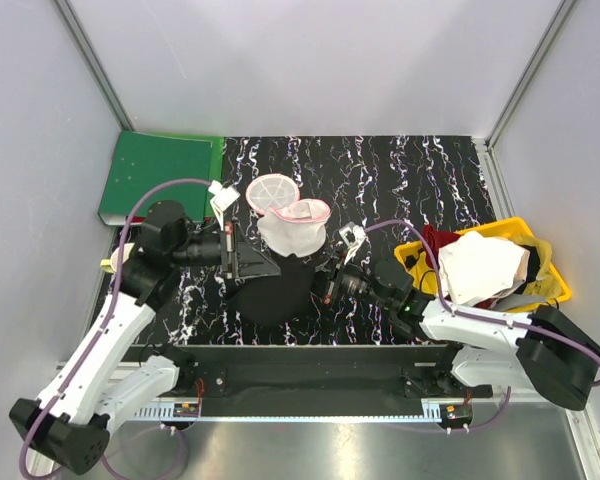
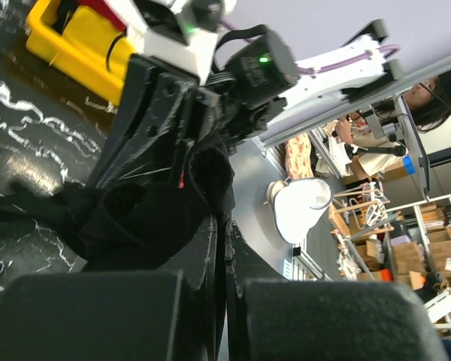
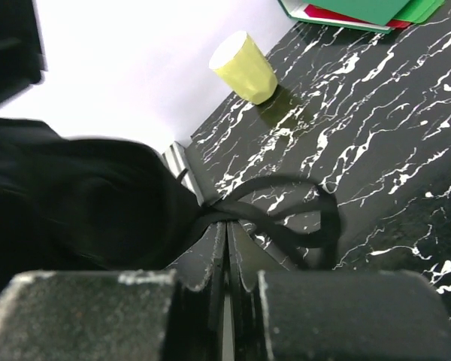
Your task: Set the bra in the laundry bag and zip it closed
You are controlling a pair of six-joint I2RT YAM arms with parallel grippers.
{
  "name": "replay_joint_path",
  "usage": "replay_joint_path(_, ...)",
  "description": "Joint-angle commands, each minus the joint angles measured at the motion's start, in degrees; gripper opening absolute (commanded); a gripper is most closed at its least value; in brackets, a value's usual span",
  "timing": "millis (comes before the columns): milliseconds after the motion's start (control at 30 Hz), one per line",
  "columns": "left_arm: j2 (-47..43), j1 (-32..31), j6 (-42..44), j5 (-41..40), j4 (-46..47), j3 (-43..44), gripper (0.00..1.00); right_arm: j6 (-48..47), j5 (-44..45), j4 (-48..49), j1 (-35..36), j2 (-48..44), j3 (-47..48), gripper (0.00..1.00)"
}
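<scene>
The black bra (image 1: 275,285) is held up bunched above the marbled table in front of the laundry bag (image 1: 292,222), a white mesh drum with pink rims that stands open just behind it. My left gripper (image 1: 244,262) is shut on the bra's left side; its wrist view shows black fabric (image 2: 146,218) bunched at the closed tips of the left gripper (image 2: 227,226). My right gripper (image 1: 330,283) is shut on the bra's right edge. In its wrist view the right gripper (image 3: 227,224) pinches where a strap (image 3: 301,214) loops out from the cup (image 3: 83,203).
A yellow basket (image 1: 485,265) with white and red clothes stands at the right. A green folder (image 1: 160,175) lies at the back left. A pale yellow cup (image 3: 244,66) stands near the left table edge. Grey walls enclose the table.
</scene>
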Motion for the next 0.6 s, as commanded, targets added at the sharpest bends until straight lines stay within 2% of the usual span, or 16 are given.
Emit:
replay_joint_path(0, 3.05, -0.09, -1.46, 0.94, 9.15, -3.90, 0.00, -1.25, 1.06, 10.46, -0.78, 2.88, -2.66, 0.07)
replay_joint_path(100, 6.74, -0.26, -2.61, 0.42, 13.03, -6.01, 0.00, -0.45, 0.89, 15.03, -1.05, 6.57, -5.12, 0.08)
replay_joint_path(267, 13.59, -0.70, 0.64, -1.52, 15.39, -7.77, 0.00, 1.21, 0.01, 21.53, -1.92, 14.56, -7.23, 0.08)
replay_joint_path(333, 17.81, -0.79, 1.25, -2.40, 16.63, -8.47, 0.00, 2.61, -0.08, 21.46, -2.10, 16.33, -7.06, 0.08)
replay_joint_path(433, 22.72, -1.06, 1.34, -3.01, 20.76, -10.14, 0.00, 4.72, 1.76, 15.94, -2.71, 17.57, -6.62, 0.05)
replay_joint_path(533, 25.72, -1.06, 2.13, -2.84, 22.26, -10.93, 0.00, 5.61, 6.41, 0.24, -3.42, 13.89, -4.79, 0.04)
replay_joint_path(567, 26.34, -1.06, 2.57, -2.93, 22.35, -11.11, 0.00, 5.70, 10.43, -10.16, -3.42, 10.48, -4.08, 0.04)
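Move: My left hand already holds the black bra up high, and my right has an edge of it. The bare table it goes down to, just short of the laundry bag, lies about 30 cm below my left hand, 6 cm ahead and 3 cm right; from my right hand some 20 cm below, 5 cm left and 1 cm ahead. From my left hand, the bag lies roughly 26 cm ahead and 5 cm right, the yellow mug 13 cm ahead and 34 cm left, both well below. Keeping both grippers shut on the bra, I lower it between my hands towards the table on the near side of the laundry bag. My left hand sinks about 13 cm while reaching some 7 cm forward and slightly right, rolling nearly 20 degrees. My right drops about 12 cm almost straight down, its fingertips tipping lower by about 10 degrees. ##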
